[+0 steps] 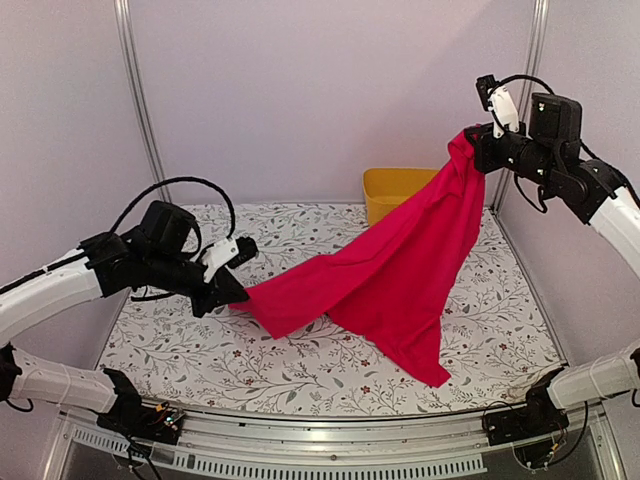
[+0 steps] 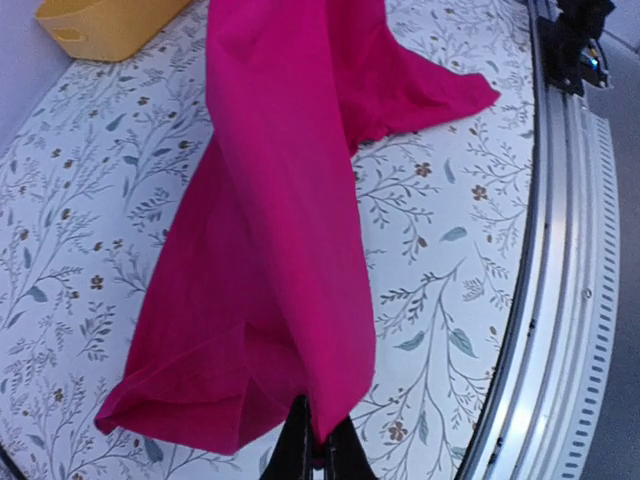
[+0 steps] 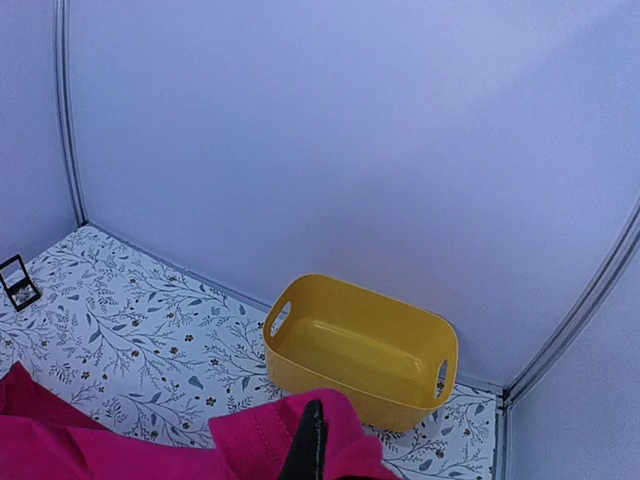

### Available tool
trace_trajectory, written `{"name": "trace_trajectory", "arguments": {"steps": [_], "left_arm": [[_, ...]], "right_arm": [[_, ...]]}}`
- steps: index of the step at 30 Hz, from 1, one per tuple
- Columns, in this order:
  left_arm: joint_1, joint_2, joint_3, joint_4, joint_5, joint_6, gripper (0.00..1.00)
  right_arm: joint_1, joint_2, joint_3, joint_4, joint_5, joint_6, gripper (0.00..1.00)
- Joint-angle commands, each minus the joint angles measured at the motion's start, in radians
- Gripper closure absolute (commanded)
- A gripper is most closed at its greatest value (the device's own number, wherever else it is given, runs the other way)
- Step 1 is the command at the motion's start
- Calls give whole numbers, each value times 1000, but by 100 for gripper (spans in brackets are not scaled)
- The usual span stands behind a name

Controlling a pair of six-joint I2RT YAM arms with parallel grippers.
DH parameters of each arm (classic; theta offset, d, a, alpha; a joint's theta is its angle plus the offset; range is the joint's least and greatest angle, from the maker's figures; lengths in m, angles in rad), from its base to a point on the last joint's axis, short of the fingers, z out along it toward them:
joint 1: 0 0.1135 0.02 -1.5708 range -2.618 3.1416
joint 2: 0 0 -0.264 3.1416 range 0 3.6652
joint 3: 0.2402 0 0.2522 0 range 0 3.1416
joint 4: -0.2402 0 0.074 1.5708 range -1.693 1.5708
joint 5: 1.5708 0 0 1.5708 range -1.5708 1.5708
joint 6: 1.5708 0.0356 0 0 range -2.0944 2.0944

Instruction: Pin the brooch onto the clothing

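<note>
The clothing [image 1: 400,265] is a bright red-pink T-shirt stretched between both arms. My right gripper [image 1: 474,142] holds one end high at the back right, shut on the fabric. My left gripper [image 1: 236,293] is low at the left, shut on another edge of the shirt well above the cloth. In the left wrist view the clothing [image 2: 280,200] hangs away from my pinched fingers [image 2: 296,448]. In the right wrist view a folded hem of the clothing [image 3: 270,435] bunches around my shut gripper [image 3: 310,450]. The brooch is out of view.
A yellow tub [image 1: 395,190] stands at the back of the table against the wall, also in the right wrist view as the tub [image 3: 360,345]. The floral tablecloth [image 1: 180,350] covers the table. A metal rail [image 2: 560,300] runs along the near edge.
</note>
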Motion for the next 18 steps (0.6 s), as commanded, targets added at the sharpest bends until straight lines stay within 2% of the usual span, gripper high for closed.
{"name": "trace_trajectory", "arguments": {"steps": [1,4,10,11,12,13,14,15,18], "left_arm": [[-57,75,-65,-25,174,44,100],[-58,188,-49,-27,87,54,100],[-54,393,-14,133,-329,-17,100],[-54,426,-6,151,-383,-27,95],[-54,456,7,158,-435,-41,81],[-54,478,27,156,-492,-54,55],[-54,494,40,153,-541,-67,40],[-56,496,43,156,-608,-71,34],[-99,427,16,250,-817,-52,31]], "right_arm": [[-11,19,-31,35,0,22,100],[-11,37,-40,38,-22,32,100],[-12,55,-88,71,-63,49,100],[-11,59,-93,73,-66,50,100],[-12,66,-94,73,-69,52,100],[-12,69,-96,74,-75,55,100],[-11,73,-98,74,-81,58,100],[-11,75,-100,76,-86,59,100],[-12,81,-109,82,-95,61,100]]}}
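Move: The place for the left hand's end of the clothing is bare table almost straight beneath it, about 17 cm down; the black frame stands some 30 cm ahead and 25 cm left of this hand. From the right hand, holding the raised end, that place lies about 13 cm back, 52 cm left and 41 cm below. The yellow basket is roughly 33 cm ahead of the right hand and 6 cm left, the clothing's near corner 26 cm back and 5 cm left. The left hand takes its pinched end of the clothing down about 15 cm to the table, easing back a little at first and then sweeping some 10 cm forward, while the wrist swings around 30 degrees so the fingers point nearly straight down; near the bottom they open to about two thirds and let go of the fabric. The right hand keeps its pinch on the other end and lowers it slowly by about 7 cm, drifting slightly forward and left as its fingers tip down a bit. ##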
